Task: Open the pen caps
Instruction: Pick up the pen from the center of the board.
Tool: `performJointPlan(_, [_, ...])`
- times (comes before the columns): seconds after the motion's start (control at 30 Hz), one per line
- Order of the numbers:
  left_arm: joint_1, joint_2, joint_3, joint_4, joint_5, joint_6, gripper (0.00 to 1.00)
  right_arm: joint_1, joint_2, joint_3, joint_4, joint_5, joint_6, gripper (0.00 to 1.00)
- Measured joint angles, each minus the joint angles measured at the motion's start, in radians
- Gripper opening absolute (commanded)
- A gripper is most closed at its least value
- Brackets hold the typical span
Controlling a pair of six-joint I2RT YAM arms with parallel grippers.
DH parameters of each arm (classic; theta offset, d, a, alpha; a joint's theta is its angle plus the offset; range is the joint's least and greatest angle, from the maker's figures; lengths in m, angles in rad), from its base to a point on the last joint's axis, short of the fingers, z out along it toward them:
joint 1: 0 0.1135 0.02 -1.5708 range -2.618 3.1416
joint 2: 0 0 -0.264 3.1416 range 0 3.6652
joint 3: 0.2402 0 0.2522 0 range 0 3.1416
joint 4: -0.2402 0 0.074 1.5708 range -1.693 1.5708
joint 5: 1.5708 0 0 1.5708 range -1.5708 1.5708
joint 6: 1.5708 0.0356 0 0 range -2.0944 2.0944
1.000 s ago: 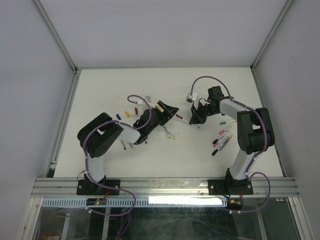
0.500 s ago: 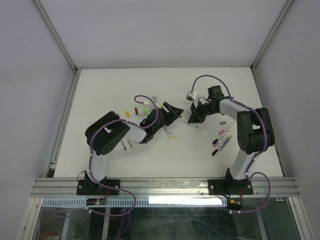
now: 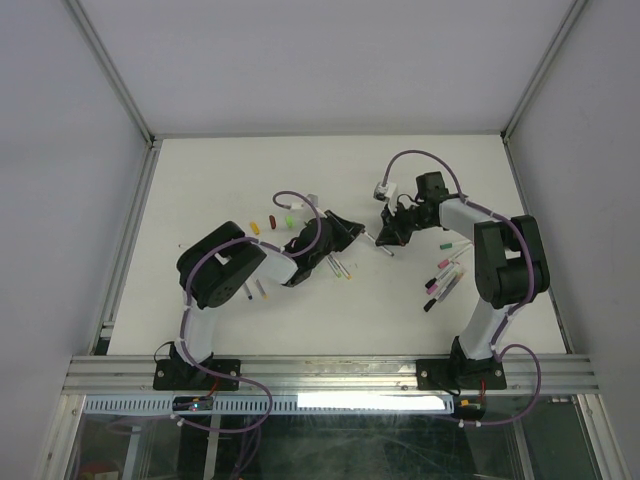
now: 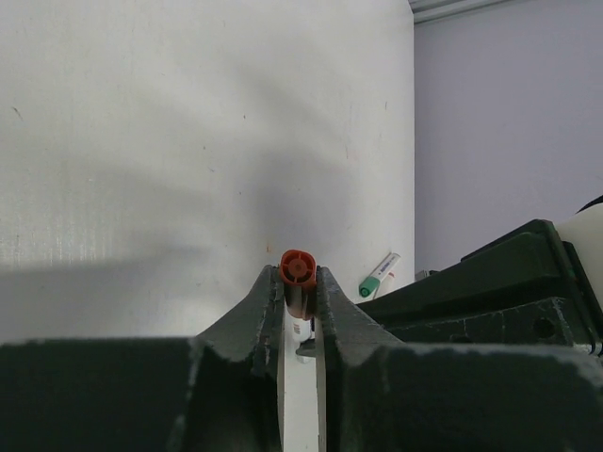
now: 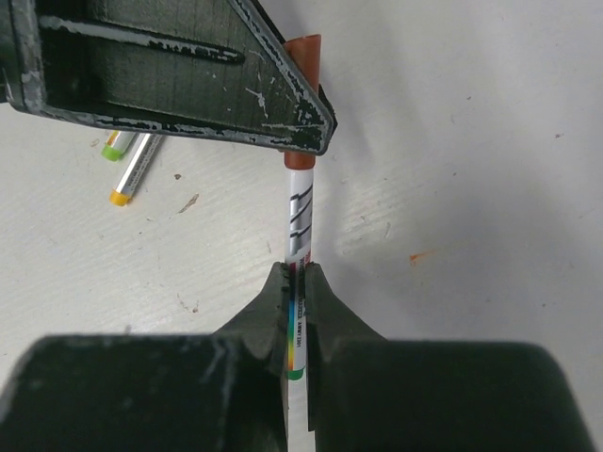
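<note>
A white pen with an orange-red pen cap hangs between both grippers above the table's middle. My left gripper is shut on the cap, one finger on each side of it. In the right wrist view the cap pokes out past the left gripper's dark finger. My right gripper is shut on the pen's printed barrel. In the top view the two grippers almost meet tip to tip.
Several loose caps lie left of the left arm's wrist. Uncapped pens lie under that arm. A bunch of capped pens lies by the right arm, and a green-capped pen rests near its wrist.
My left gripper has moved right to the pen held by the right gripper and closed on its cap. The right gripper has stayed shut on the barrel.
</note>
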Motion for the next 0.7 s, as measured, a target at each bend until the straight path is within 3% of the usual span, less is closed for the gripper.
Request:
performJointPlan(0.1, [0.000,0.000,0.001,0.000,0.001,0.016,0.00,0.000,0.000,-0.006,0.003,-0.001,0.000,0.00])
performJointPlan(0.27, [0.000,-0.004,-0.011,0.062,0.015,0.069,0.00,-0.007,-0.036,-0.011,-0.006,0.000,0.007,0.32])
performJointPlan(0.5, [0.001,-0.118,-0.122,0.212,0.085,0.209,0.00,-0.028,-0.255,-0.009,-0.081,-0.034,0.027,0.58])
performJointPlan(0.7, [0.007,-0.308,-0.247,0.353,0.239,0.352,0.00,-0.030,-0.444,0.046,-0.176,-0.124,0.093,0.65])
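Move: The raised pen is already between both grippers: the left holds its brown-red cap, with the pen's middle about 2 cm right and 2 cm below that hand. From the right hand, on the pen's body, the middle is about 1 cm left and 2 cm above. Two uncapped pens lie some 6 cm left, 5 cm back and 5 cm below the left hand; a green-capped pen lies roughly 17 cm right, 3 cm ahead and 5 cm below the right hand. Upward with both hands: the right fingers open well over half and let go of the pen's body, then rise about 16 cm and draw back a few centimetres. The left keeps its pinch on the cap and lifts the pen some 12 cm, also pulling back about 5 cm while its fingers tilt up nearly 30 degrees and swing a little clockwise. ##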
